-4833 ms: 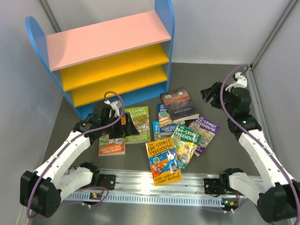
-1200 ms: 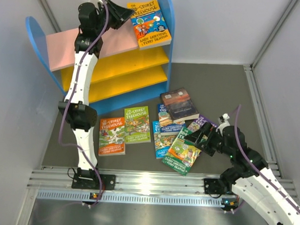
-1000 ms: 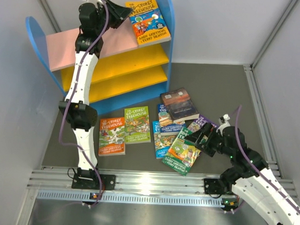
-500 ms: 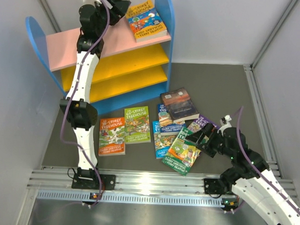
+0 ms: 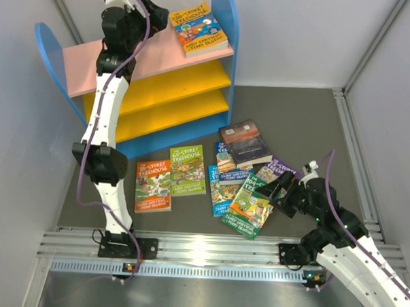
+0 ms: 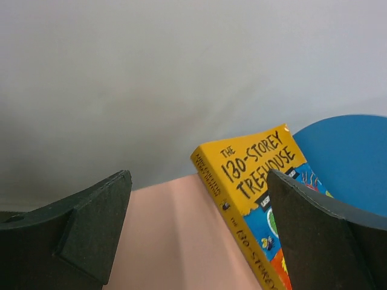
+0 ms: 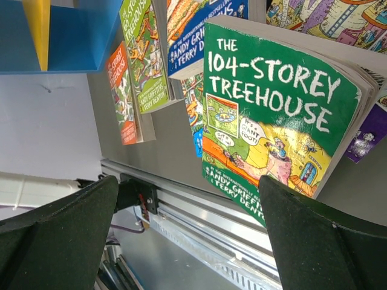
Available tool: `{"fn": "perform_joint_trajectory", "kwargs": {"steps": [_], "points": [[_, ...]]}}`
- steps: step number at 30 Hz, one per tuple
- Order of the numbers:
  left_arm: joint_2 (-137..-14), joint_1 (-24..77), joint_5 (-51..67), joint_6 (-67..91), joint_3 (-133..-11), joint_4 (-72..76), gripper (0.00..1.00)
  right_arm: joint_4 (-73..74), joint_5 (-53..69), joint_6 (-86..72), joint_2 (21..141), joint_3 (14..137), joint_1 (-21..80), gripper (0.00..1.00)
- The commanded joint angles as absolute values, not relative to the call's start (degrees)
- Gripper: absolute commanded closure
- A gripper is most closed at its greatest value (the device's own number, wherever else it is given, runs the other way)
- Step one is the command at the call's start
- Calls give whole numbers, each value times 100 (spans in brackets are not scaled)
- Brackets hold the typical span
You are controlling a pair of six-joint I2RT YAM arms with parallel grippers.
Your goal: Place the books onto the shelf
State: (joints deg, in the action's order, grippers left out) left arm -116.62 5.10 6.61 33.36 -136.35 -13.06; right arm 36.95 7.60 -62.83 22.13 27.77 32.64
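The shelf [image 5: 121, 58] stands at the back left. A yellow "130-Storey" book [image 5: 198, 29] lies on its pink top board by the right blue panel. My left gripper [image 5: 159, 9] hovers open just left of that book, apart from it. In the left wrist view the book [image 6: 257, 190] lies on the pink board [image 6: 169, 241] past my open left gripper [image 6: 196, 187]. Several books lie on the table: orange [image 5: 153, 185], green [image 5: 187, 170], blue [image 5: 224, 185], dark [image 5: 245, 143], purple [image 5: 284, 170]. My right gripper [image 5: 277, 193] is open beside the green "104-Storey" book [image 5: 252, 205], seen again [image 7: 272, 115] above the open right gripper [image 7: 187, 181].
The metal rail [image 5: 207, 252] carrying both arm bases runs along the near edge. Grey walls close in the table on the left, the back and the right. The two yellow boards [image 5: 160, 90] of the shelf hold nothing that I can see.
My left gripper opened and let go of the yellow book, which settled onto the pink top board. The gripper drew back a little to the left. The right arm moved down to the green book.
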Motion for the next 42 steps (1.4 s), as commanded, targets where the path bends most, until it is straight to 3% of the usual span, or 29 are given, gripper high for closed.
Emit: {"fn": "perform_joint_trajectory", "kwargs": {"steps": [1, 11, 22, 34, 35, 39, 42], "points": [[-10647, 475, 272, 2716, -12924, -1907, 1, 3762, 615, -6197, 2223, 2891, 3358, 0], [-8245, 842, 246, 2778, -9977, -1916, 1, 3814, 501, -6363, 2644, 2401, 3375, 0], [-7998, 1230, 62, 2540, -9730, -2224, 1, 3894, -211, -6793, 3604, 1838, 3726, 0], [-7963, 1494, 53, 2426, -9527, -2311, 1, 1434, -544, -7980, 3568, 493, 4473, 1], [-7954, 1494, 53, 2417, -9519, -2312, 1, 1346, -632, -7989, 3638, 510, 4508, 5], [-7910, 1494, -132, 2373, -9484, -2338, 1, 1642, -756, -7718, 3814, 869, 4632, 58], [-7866, 1494, -167, 2321, -9457, -2364, 1, 2380, -861, -7454, 3683, 1449, 4676, 79]]}}
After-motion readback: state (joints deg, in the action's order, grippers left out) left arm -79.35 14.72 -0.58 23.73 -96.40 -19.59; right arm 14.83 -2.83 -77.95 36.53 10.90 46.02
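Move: Just left of the open right hand, about 8 cm over, only 1 cm farther out and some 13 cm below, lies the green 104-Storey book. The purple book, partly under it, has its middle roughly 9 cm ahead and 2 cm right of that hand; the lower blue book is 5 cm ahead and 18 cm left. From the empty left hand, the green book is about 44 cm back, 36 cm right and 45 cm down, while the orange 130-Storey book lies 12 cm right, 3 cm back. Dropping some 12 cm beside the green book's right-hand edge, the right hand tips its fingers about 20 degrees farther down, drifting slightly back and right, then sweeps roughly 5 cm left onto that edge, closes, pinches it and starts upward. The left hand, fingers still wide open, draws back about 17 cm away from the orange book on the shelf top, sinking slightly. ##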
